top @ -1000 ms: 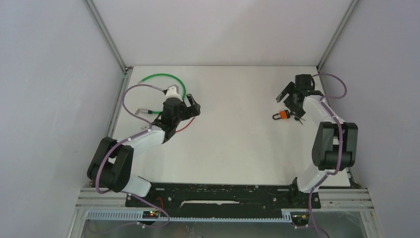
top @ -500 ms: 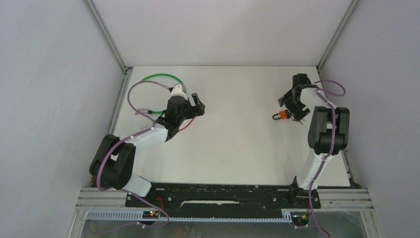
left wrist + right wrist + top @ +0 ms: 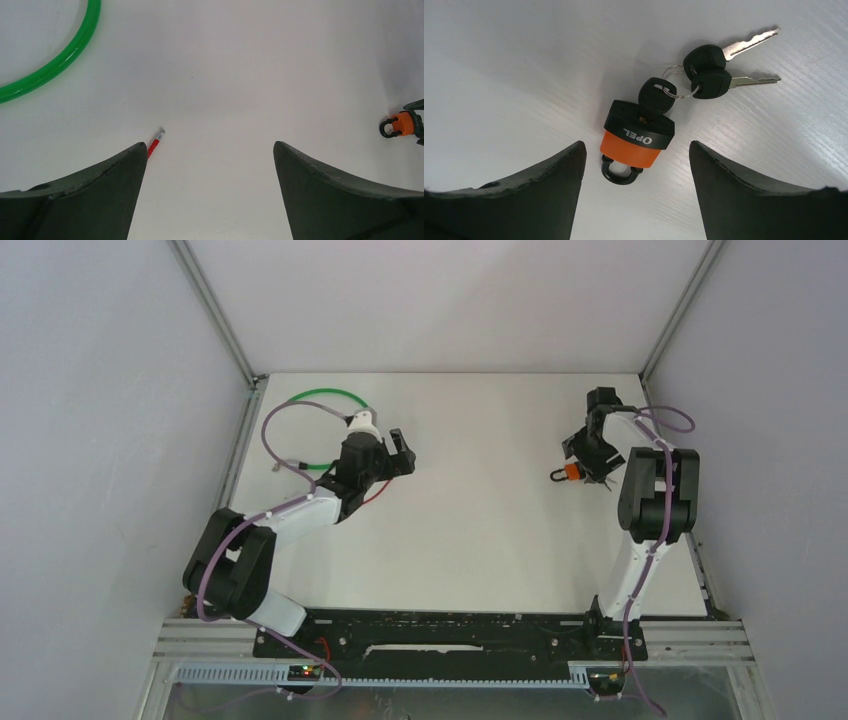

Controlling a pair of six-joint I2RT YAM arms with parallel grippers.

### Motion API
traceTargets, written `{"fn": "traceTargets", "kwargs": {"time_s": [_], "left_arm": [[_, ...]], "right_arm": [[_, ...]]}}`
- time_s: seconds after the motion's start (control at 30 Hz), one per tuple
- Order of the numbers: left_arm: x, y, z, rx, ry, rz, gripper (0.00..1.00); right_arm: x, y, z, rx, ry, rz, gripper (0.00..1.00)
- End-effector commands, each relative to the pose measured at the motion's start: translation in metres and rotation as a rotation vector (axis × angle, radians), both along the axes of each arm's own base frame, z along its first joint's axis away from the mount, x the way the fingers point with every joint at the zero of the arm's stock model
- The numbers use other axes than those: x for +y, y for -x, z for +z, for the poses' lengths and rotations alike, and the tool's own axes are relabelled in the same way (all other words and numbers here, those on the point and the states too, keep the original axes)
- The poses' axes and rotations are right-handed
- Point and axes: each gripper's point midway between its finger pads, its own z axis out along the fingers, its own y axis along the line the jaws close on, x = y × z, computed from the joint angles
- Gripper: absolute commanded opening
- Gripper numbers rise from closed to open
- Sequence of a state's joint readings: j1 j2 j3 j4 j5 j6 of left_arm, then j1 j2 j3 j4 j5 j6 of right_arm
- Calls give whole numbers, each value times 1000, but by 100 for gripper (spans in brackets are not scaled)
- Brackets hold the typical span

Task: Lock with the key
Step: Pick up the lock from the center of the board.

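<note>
An orange and black padlock [image 3: 636, 139] lies on the white table at the right, also in the top view [image 3: 571, 471]. A black-headed key [image 3: 657, 97] sits in its lock body. Two more keys [image 3: 724, 67] hang from a ring beside it. My right gripper [image 3: 636, 165] is open, its jaws either side of the padlock's shackle end, just above the table [image 3: 583, 450]. My left gripper [image 3: 210, 165] is open and empty over bare table at the left [image 3: 398, 450]. The padlock shows far right in the left wrist view [image 3: 398, 125].
A green cable loop [image 3: 330, 398] lies at the back left, also in the left wrist view [image 3: 60, 55]. A thin red cable with a metal tip [image 3: 154, 145] lies by my left finger. Enclosure walls stand close to the table's sides and back.
My right gripper has come down toward the padlock, turning a little. My left gripper has shifted slightly right and forward. The padlock and keys have not moved.
</note>
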State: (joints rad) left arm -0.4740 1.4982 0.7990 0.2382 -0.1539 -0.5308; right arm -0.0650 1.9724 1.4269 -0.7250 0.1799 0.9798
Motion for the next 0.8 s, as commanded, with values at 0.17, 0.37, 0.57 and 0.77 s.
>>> {"fn": "traceTargets", "kwargs": {"time_s": [0.17,0.37,0.57,0.77], "left_arm": [[-7,-13,25,-54,-4,-3,99],[-8,-14,23,-45,-8,-2,99],[-8,-14,24,-40,-5,-3,99],[-8,-13,26,-47,-3,-2,99]], "right_arm": [[-4,-16,-4,21,28,-18,72],[-2,-17,-8,59,56,19,55],[3,-24,7,21,110,85,29],[37,-46,47,-119,168,270,16]]}}
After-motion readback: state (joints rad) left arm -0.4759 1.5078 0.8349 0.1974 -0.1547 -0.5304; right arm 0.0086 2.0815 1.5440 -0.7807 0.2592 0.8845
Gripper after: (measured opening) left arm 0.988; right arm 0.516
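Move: The orange padlock lies on the table almost under the right hand, about 1 cm ahead, 1 cm to its left and 2 cm below, shackle to the left. The key in its black end has its head 1 cm ahead and 2 cm to the hand's right. Two loose keys on the ring lie some 5 cm to its right and 1 cm back, 3 cm down. From the left hand the padlock is roughly 33 cm to the right, 3 cm ahead and 11 cm below. The padlock's black end, already straddled by the right hand's open fingers, is pinched across its width: the hand sinks about 1.5 cm and eases a good centimetre forward while the fingers close to about half open. Keeping that grip, it then slides left some 1.5 cm, turning slightly counter-clockwise. ##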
